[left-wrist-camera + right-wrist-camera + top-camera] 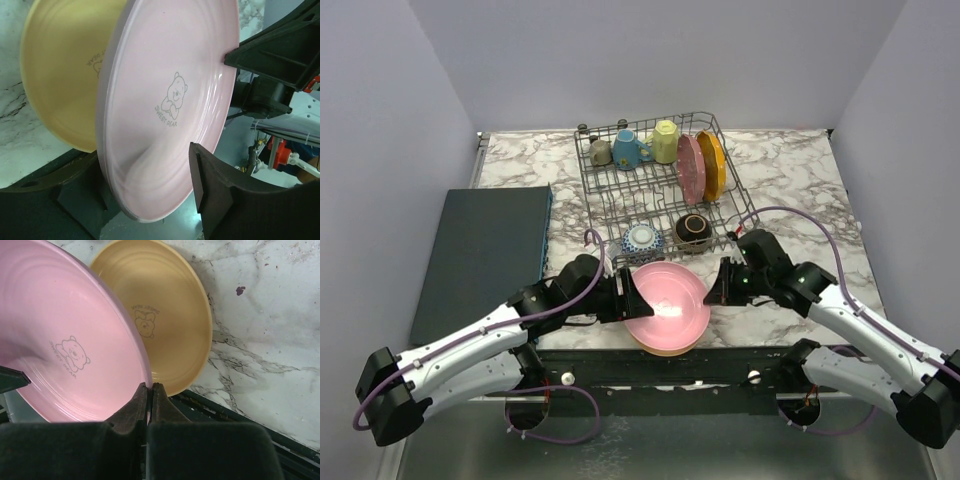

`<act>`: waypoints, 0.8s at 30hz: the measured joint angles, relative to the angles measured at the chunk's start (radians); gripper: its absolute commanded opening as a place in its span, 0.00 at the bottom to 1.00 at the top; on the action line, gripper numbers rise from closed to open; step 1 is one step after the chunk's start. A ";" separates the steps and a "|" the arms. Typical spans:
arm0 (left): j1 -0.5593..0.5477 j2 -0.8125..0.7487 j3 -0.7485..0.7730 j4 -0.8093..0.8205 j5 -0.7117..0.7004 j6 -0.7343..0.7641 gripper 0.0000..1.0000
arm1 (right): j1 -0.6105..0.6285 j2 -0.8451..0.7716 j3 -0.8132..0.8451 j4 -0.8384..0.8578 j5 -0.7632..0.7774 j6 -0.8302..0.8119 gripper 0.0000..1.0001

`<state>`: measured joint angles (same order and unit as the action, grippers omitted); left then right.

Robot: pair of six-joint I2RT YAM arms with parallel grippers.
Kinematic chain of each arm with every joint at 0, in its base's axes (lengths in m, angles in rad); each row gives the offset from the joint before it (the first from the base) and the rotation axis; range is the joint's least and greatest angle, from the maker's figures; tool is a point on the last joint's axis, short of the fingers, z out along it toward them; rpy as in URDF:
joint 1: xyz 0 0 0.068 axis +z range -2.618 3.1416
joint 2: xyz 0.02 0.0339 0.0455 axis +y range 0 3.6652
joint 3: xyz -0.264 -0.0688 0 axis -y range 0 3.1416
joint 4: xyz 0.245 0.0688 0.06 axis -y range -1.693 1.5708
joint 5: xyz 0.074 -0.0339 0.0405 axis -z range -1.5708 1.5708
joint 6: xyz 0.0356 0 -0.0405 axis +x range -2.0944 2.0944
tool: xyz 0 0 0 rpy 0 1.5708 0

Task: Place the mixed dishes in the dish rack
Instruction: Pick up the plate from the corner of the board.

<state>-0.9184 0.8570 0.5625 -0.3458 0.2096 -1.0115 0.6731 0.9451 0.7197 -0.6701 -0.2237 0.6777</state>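
A pink plate (665,303) with a bear print is held tilted at the near table edge, above a yellow plate (666,351) that lies on the marble. My right gripper (721,287) is shut on the pink plate's right rim, seen pinched in the right wrist view (150,388). My left gripper (631,296) stands open astride the pink plate's (170,100) left rim, with a gap at one finger (197,172). The dish rack (595,195) behind holds mugs, two upright plates and two bowls.
In the rack stand a grey mug (601,152), a blue mug (628,150), a yellow mug (665,142), a pink plate (690,168), an orange plate (712,165), a patterned bowl (642,239) and a brown bowl (693,230). A dark mat (485,255) lies to the left.
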 measured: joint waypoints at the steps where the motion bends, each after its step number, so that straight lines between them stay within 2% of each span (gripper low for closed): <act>1: 0.000 -0.005 0.000 0.005 0.004 -0.003 0.59 | 0.000 -0.006 0.000 0.001 -0.003 -0.002 0.00; 12: 0.000 -0.030 0.004 0.032 0.012 -0.033 0.29 | 0.000 -0.073 0.015 0.014 -0.010 -0.013 0.01; 20: 0.000 -0.038 0.020 0.051 0.019 -0.049 0.02 | 0.000 -0.108 0.014 0.013 0.010 -0.016 0.03; 24: 0.000 -0.041 0.020 0.061 0.025 -0.051 0.00 | 0.000 -0.134 0.006 0.016 0.014 -0.011 0.11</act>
<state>-0.9188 0.8158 0.5827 -0.2848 0.2348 -1.0626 0.6727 0.8112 0.7261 -0.6544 -0.2100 0.6662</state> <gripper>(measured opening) 0.256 0.050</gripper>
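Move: The raised pink plate's middle is about 7 cm to the left hand's right and 2 ahead, level with it, its left rim between the open fingers. From the right hand, still pinching the right rim, it is some 8 cm left and 2 back, level. The yellow plate lies about 10 cm below, 4 ahead and 6 right of the left hand; the blue patterned bowl roughly 20 cm ahead, straight out, and 8 lower. Upward together, each by about 3.5 cm, the two hands carry the pink plate farther off the yellow one. On the way the left hand drifts about 1 cm right and closes from wide to narrow on the plate's left rim, pinching it by the end; the right keeps its pinch on the right rim while its wrist tips up slightly. ##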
